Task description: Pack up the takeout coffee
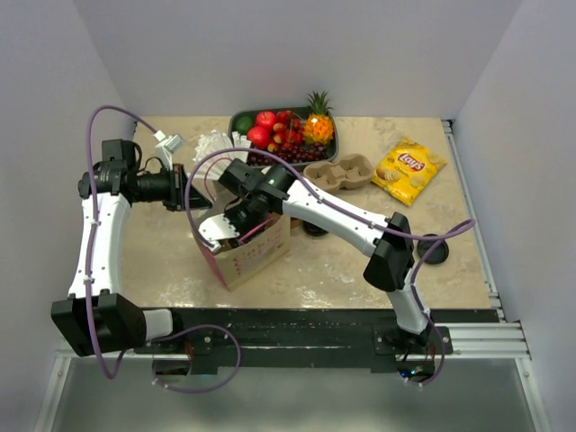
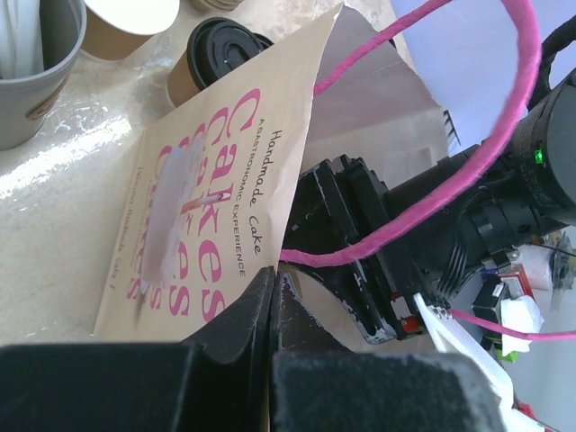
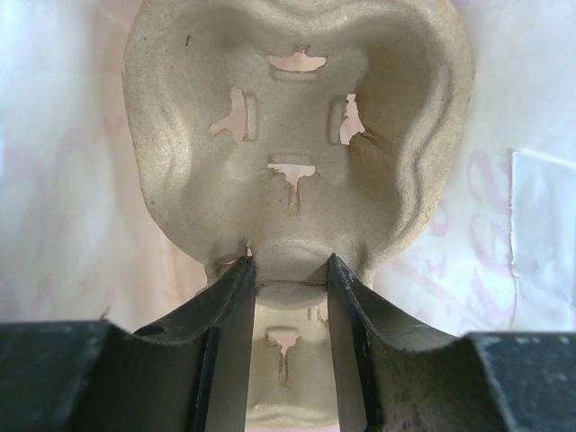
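Observation:
The takeout coffee [image 2: 219,51], a brown paper cup with a black lid, stands on the table just behind the paper bag [image 2: 225,189] in the left wrist view. My left gripper [image 2: 273,281] is shut on the bag's upper edge and holds it up. My right gripper [image 3: 288,265] is down inside the bag [image 1: 245,250], shut on the middle ridge of a pulp cup carrier [image 3: 297,135]. The carrier fills the right wrist view, with the bag's pale walls around it. From above, the right wrist [image 1: 236,211] covers the bag's mouth.
A lidless paper cup [image 2: 133,24] and a grey holder [image 2: 40,67] stand beside the coffee. A second pulp carrier [image 1: 340,171], a fruit tray [image 1: 236,120], a chips bag [image 1: 409,171] and loose black lids [image 1: 435,249] lie behind and right of the bag.

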You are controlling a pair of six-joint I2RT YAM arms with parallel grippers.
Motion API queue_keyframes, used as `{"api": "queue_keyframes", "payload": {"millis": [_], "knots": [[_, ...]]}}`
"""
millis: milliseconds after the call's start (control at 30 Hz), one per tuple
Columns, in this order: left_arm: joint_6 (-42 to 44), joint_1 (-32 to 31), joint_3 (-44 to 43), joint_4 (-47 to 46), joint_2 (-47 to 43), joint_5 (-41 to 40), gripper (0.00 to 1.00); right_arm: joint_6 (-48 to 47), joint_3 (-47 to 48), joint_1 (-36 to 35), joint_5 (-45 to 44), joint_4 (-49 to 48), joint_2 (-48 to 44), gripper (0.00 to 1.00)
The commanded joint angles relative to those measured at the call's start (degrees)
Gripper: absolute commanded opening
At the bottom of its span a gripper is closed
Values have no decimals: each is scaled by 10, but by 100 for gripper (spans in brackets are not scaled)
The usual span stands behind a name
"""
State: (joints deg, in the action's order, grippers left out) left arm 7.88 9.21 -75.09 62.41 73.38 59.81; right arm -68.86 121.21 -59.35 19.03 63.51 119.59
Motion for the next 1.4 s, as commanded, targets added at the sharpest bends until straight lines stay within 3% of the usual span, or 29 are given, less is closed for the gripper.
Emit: {"api": "queue_keyframes", "payload": {"millis": [0, 467, 1000, 1367], "knots": [[-14, -4, -15, -30, -5, 48, 0, -53, 34, 2, 48, 26, -1, 27], [-26, -14, -11, -43, -21, 85, 0, -60, -5, -1, 45, 62, 15, 28], [-45, -30, 17, -34, -13, 69, 0, -62, -136, -9, -14, -100, -9, 29], [-64, -30, -25, -72, -10, 80, 0, -123, -80, -4, 49, 27, 43, 41]]}}
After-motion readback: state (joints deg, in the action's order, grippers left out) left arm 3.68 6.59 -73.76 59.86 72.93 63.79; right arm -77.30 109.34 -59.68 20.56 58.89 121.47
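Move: The right hand holds the cup carrier in the mouth of the paper bag; the bag's floor lies about 14 cm below it and some 3 cm left, about level in reach. The lidded cup stands about 10 cm ahead and 11 cm right of the right hand, and the straw cup some 17 cm ahead and 6 cm left. From the left hand, closed on the bag's rim, the floor lies about 7 cm right and 23 cm below. Downward into the bag: after a brief lift the right hand lowers the gripped cup carrier about 7.5 cm between the paper walls, easing slightly back, and stops, its squeeze slackening at the end. The left hand keeps the rim pinched, lifting it and drawing it about 2 cm right, then sinking again and ending little higher than it began. ##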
